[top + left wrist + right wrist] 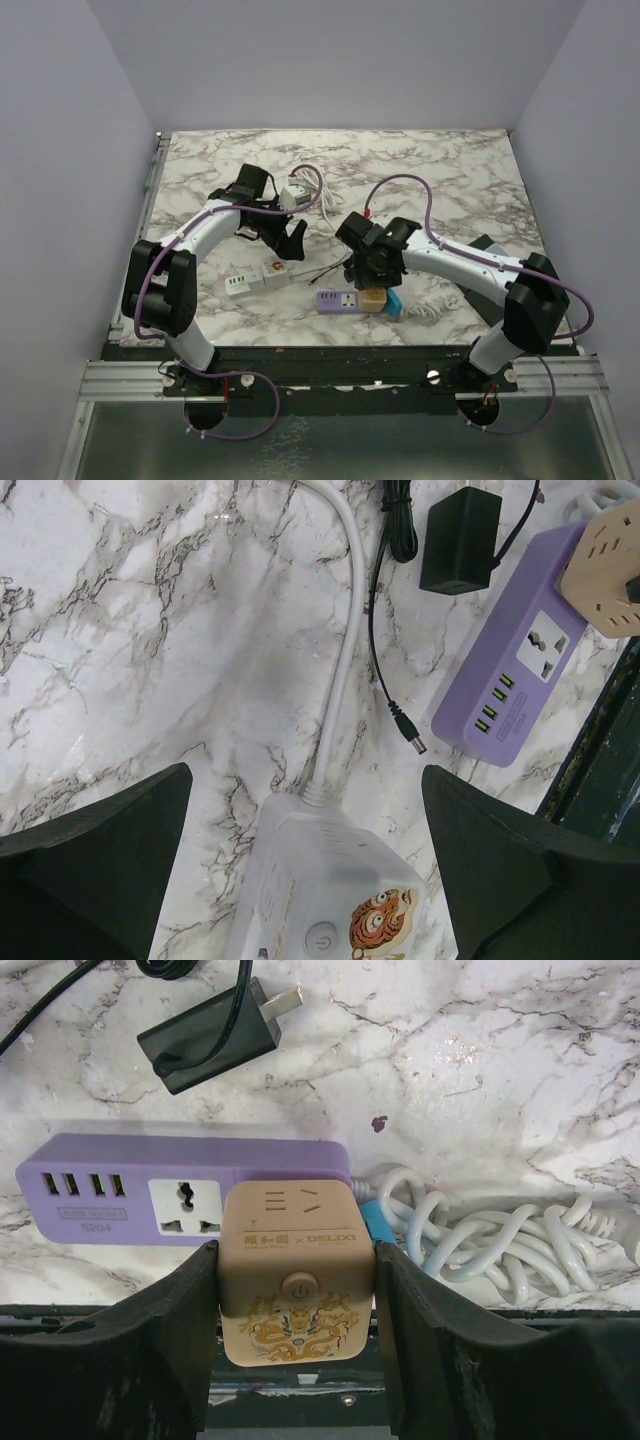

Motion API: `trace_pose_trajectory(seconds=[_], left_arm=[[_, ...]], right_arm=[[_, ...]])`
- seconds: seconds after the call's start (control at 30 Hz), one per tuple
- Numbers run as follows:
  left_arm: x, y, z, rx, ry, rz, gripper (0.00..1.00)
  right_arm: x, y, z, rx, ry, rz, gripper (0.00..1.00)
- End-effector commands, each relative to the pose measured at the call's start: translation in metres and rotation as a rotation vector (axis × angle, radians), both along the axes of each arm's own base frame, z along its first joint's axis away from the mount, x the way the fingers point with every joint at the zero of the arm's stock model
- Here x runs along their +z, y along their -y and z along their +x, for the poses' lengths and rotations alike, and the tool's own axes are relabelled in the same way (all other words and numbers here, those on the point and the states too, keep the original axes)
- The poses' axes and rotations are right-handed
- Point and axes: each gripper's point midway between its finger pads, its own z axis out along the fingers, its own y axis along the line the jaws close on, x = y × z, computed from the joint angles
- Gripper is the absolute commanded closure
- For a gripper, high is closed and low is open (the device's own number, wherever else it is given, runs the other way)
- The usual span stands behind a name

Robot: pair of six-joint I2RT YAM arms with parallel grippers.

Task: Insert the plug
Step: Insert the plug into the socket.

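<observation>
The black plug [212,1032] lies flat on the marble with its two prongs pointing right; the left wrist view shows it as plug [460,542] beside its thin black lead. In front of it rests a purple power strip [120,1190] with one universal socket and several USB ports. My right gripper [296,1255] is shut on a tan cube socket [297,1300] with a dragon print, at the strip's right end near the table's front edge. My left gripper [305,780] hangs open over a white power strip [330,890] with a tiger sticker.
A coiled white cable [480,1240] and a blue piece [375,1222] sit right of the tan cube. The black lead's barrel connector [410,738] lies loose by the purple strip [510,660]. A small white adapter [291,196] sits farther back. The dark table rail [340,355] runs just in front.
</observation>
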Motion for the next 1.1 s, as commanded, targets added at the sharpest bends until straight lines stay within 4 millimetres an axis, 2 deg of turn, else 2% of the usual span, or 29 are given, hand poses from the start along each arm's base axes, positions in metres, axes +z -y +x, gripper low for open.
trace_pose_trajectory(seconds=[0.0, 0.37, 0.57, 0.6, 0.67, 0.73, 0.9, 0.97, 1.07], left_arm=[[0.002, -0.001, -0.004, -0.018, -0.001, -0.027, 0.01], [0.005, -0.006, 0.001, -0.002, 0.006, -0.027, 0.01], [0.007, -0.011, 0.004, 0.010, 0.009, -0.020, 0.01], [0.007, -0.012, 0.005, 0.013, 0.010, -0.017, 0.01], [0.008, -0.014, 0.006, 0.019, 0.011, -0.012, 0.01], [0.009, -0.016, 0.008, 0.027, 0.006, -0.012, 0.01], [0.014, -0.023, 0.011, 0.035, -0.008, -0.009, 0.01], [0.017, -0.025, 0.013, 0.037, -0.008, -0.005, 0.01], [0.022, -0.028, 0.014, 0.039, 0.000, -0.001, 0.01]], right_arm=[[-0.020, 0.008, -0.004, -0.009, -0.015, -0.074, 0.99], [-0.040, 0.022, -0.026, -0.035, 0.002, -0.162, 0.99], [-0.030, 0.022, -0.022, -0.064, 0.075, -0.154, 0.98], [-0.028, 0.021, -0.020, -0.067, 0.088, -0.147, 0.92], [-0.018, 0.019, -0.013, -0.076, 0.129, -0.136, 0.69], [-0.007, 0.016, -0.005, -0.081, 0.172, -0.116, 0.56], [0.023, 0.004, 0.013, -0.065, 0.269, -0.051, 0.27], [0.035, -0.001, 0.016, -0.044, 0.291, -0.024, 0.19], [0.048, -0.002, 0.015, -0.020, 0.303, -0.001, 0.01]])
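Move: The right hand still holds the tan plug over the purple strip's right-end socket, which lies about 4 cm below and 1 cm ahead, level sideways. The strip's open outlet is some 5 cm left and 1 cm ahead, the blue plug 5 cm right and 1 cm back, the black adapter 5 cm left and 7 cm ahead. From the left hand that right-end socket lies roughly 17 cm right, 11 cm back and 6 cm below. Right hand presses tan plug down about 1 cm, tips fingertips forward, opens, rises 2 cm; left drifts left. ##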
